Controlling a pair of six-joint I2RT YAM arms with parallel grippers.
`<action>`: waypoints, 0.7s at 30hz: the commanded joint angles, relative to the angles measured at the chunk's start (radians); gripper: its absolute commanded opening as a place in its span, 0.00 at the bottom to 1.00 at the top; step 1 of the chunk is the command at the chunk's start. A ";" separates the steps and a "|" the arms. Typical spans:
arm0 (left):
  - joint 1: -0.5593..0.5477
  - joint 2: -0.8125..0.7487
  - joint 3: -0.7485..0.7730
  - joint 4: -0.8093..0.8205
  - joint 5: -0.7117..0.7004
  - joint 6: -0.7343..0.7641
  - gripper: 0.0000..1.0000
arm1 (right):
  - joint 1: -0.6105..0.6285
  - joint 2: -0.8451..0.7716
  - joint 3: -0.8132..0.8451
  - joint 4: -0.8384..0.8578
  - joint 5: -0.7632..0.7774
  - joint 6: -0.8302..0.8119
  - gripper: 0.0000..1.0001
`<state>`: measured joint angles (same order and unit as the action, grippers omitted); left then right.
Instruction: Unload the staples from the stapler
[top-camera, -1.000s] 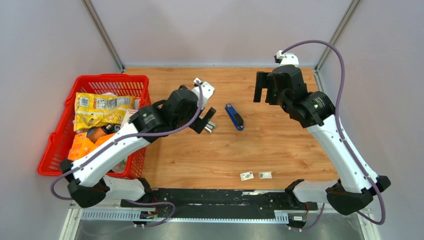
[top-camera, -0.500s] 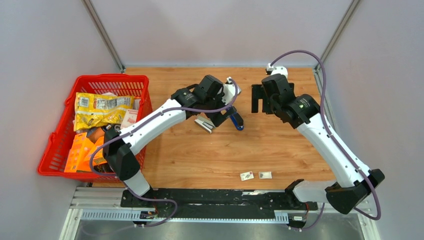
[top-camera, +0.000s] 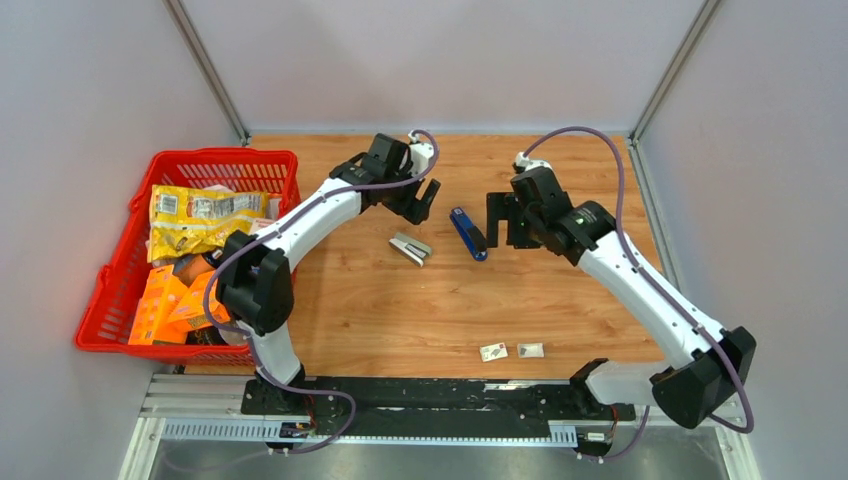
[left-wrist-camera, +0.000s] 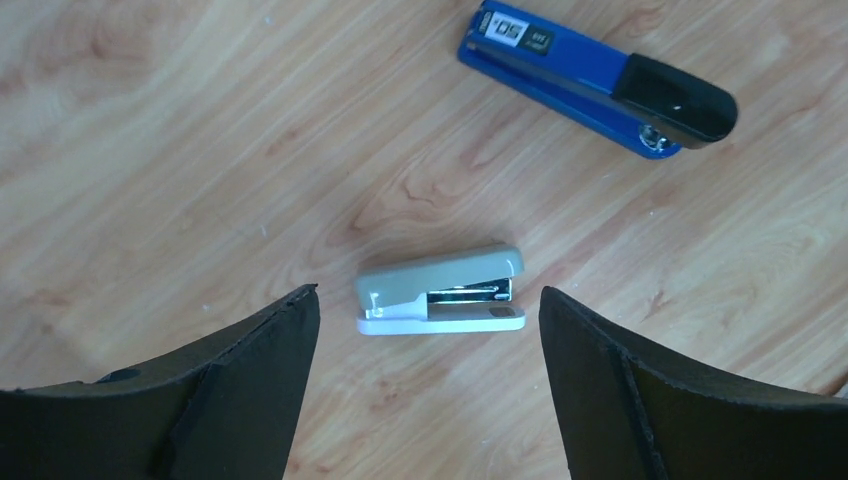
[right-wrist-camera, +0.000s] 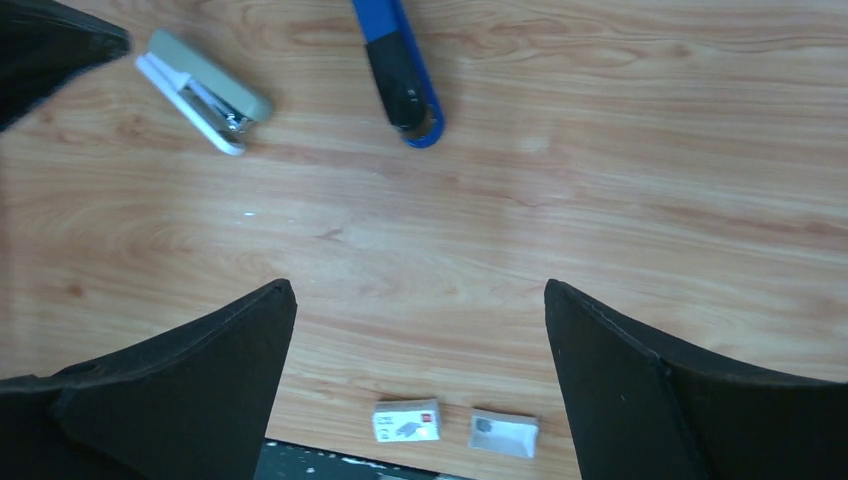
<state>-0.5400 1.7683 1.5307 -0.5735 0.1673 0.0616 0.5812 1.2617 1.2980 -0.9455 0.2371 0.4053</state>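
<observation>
A small grey and white stapler (top-camera: 410, 248) lies on its side on the wooden table; it also shows in the left wrist view (left-wrist-camera: 441, 290) and in the right wrist view (right-wrist-camera: 203, 90). A blue and black stapler (top-camera: 468, 234) lies to its right, seen too in the wrist views (left-wrist-camera: 600, 82) (right-wrist-camera: 402, 72). My left gripper (top-camera: 417, 201) is open and empty, hovering beyond the grey stapler (left-wrist-camera: 428, 310). My right gripper (top-camera: 506, 220) is open and empty, just right of the blue stapler (right-wrist-camera: 418, 300). No loose staples show.
Two small white printed packets (top-camera: 493, 351) (top-camera: 531, 350) lie near the table's front edge, also in the right wrist view (right-wrist-camera: 407, 421) (right-wrist-camera: 504, 433). A red basket (top-camera: 110, 275) with snack bags stands at the left. Grey walls close in the table.
My left gripper has come down lower near the staplers, leaving the grey stapler lying on the table. My right gripper has moved down and left toward the blue stapler.
</observation>
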 joint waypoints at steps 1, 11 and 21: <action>-0.006 0.017 -0.033 0.021 -0.098 -0.161 0.87 | 0.015 0.068 -0.011 0.171 -0.179 0.070 0.96; 0.023 0.000 -0.135 -0.008 -0.287 -0.350 0.82 | 0.088 0.317 0.093 0.240 -0.272 0.058 0.90; 0.077 0.033 -0.168 -0.006 -0.348 -0.456 0.64 | 0.153 0.453 0.121 0.347 -0.303 0.020 0.77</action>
<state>-0.4969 1.7996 1.3865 -0.5892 -0.1364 -0.3233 0.6872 1.6859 1.3674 -0.6819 -0.0437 0.4557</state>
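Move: The grey stapler lies almost under the left hand, about 15 cm down, perhaps 2 cm to its left and 1 cm ahead; from the right hand it is some 16 cm left, 8 cm ahead and 19 cm down. The blue stapler is about 12 cm right of the grey one and 3 cm farther out. From the right hand, the left one of the two white packets is about 14 cm back and 1 cm left. Leftward and down, the right hand sweeps about 13 cm across and 9 cm lower, past the near end of the blue stapler towards the grey stapler, tipping farther down and turning slightly counter-clockwise. The left hand sinks about 7 cm while shifting as far left to the grey stapler's left side, turning some 30 degrees counter-clockwise. Both grippers partly close, touching nothing. ##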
